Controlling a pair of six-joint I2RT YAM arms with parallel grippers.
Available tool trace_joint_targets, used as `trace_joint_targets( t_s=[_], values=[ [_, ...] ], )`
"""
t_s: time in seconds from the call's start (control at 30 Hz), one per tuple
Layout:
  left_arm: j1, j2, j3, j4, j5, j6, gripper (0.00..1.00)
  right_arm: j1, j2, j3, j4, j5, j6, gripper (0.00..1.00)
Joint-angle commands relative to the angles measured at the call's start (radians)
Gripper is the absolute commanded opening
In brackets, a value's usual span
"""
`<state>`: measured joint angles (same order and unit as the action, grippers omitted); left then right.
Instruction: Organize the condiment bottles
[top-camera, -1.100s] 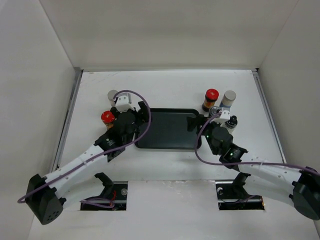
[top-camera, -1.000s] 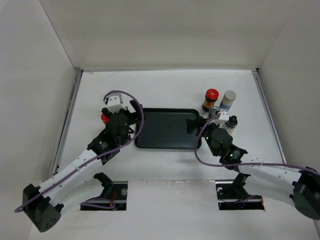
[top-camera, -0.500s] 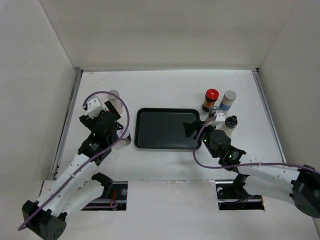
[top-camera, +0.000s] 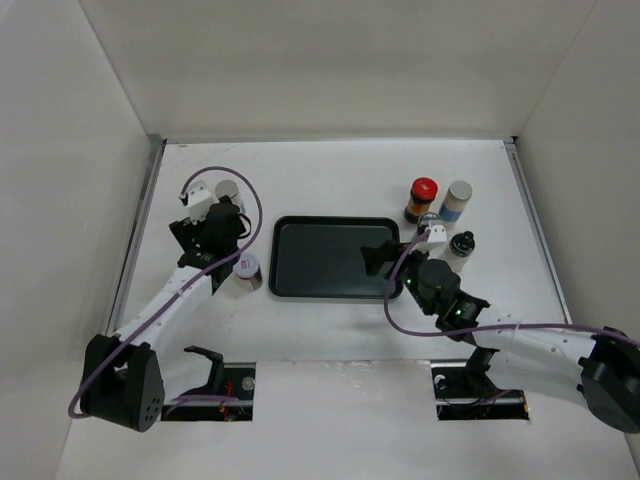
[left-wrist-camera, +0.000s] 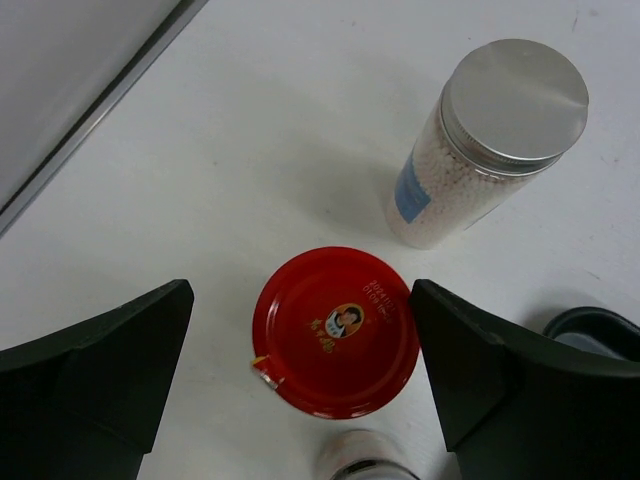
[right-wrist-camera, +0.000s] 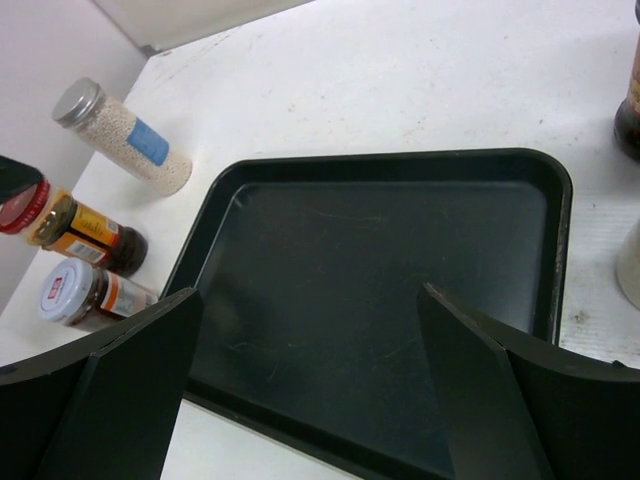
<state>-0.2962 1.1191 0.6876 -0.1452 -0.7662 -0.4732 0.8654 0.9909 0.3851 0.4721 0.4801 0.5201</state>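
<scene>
In the left wrist view a dark jar with a red cap (left-wrist-camera: 335, 330) stands upright between the fingers of my open left gripper (left-wrist-camera: 300, 292), against the right one and apart from the left. A tall pale jar with a silver-grey cap (left-wrist-camera: 490, 140) stands beyond it, and a short jar's top (left-wrist-camera: 365, 466) shows just below. From above, the left gripper (top-camera: 216, 233) hides that red cap. My right gripper (right-wrist-camera: 310, 292) hangs open and empty over the black tray (right-wrist-camera: 545, 175). Right of the tray stand a second red-capped jar (top-camera: 423, 196), a pale grey-capped jar (top-camera: 458, 200) and two small jars (top-camera: 462, 243).
The tray (top-camera: 300, 285) lies mid-table between the two groups. A short silver-lidded jar (top-camera: 246, 267) sits by its left edge. White walls enclose the table; a metal rail (top-camera: 140, 235) runs along the left side near the left gripper.
My left arm swung left, away from the tray's left edge, and now stands over the red-capped jar. The right gripper drew back a little toward the tray's near side.
</scene>
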Motion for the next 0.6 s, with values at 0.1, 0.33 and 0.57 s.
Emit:
trace_joint_targets(
  t_s=[0.1, 0.33, 0.57],
  values=[
    [0.024, 0.097, -0.023, 0.124, 0.105, -0.016, 0.92, 0.004, -0.011, 0.023, 0.063, -0.015, -0.003, 0.95],
    [0.030, 0.082, -0.068, 0.148, 0.134, -0.038, 0.83, 0.002, -0.001, 0.023, 0.066, -0.018, -0.005, 0.96],
    [0.061, 0.027, -0.068, 0.176, 0.136, -0.027, 0.43, -0.004, 0.005, 0.020, 0.072, -0.020, -0.006, 0.96]
  ],
)
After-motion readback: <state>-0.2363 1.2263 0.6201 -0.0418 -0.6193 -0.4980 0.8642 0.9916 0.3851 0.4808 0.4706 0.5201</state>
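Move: The red-capped jar stands almost directly under the open left hand, roughly 1 cm ahead and 1 cm right, its middle about 8 cm below. From this hand the silver-capped bottle is some 12 cm ahead and 4 cm right, and the white-lidded jar about 6 cm back and 8 cm right, both 7 to 9 cm lower. From the right hand the red-capped jar lies some 42 cm left, 6 cm ahead and 10 cm below. Lower the left gripper about 5 cm over the red-capped jar, easing it forward barely a centimetre and tipping the fingers a touch further down. Keep the fingers wide until the cap sits between them, then close partway so both pads come to grip the top of the jar from its two sides. ##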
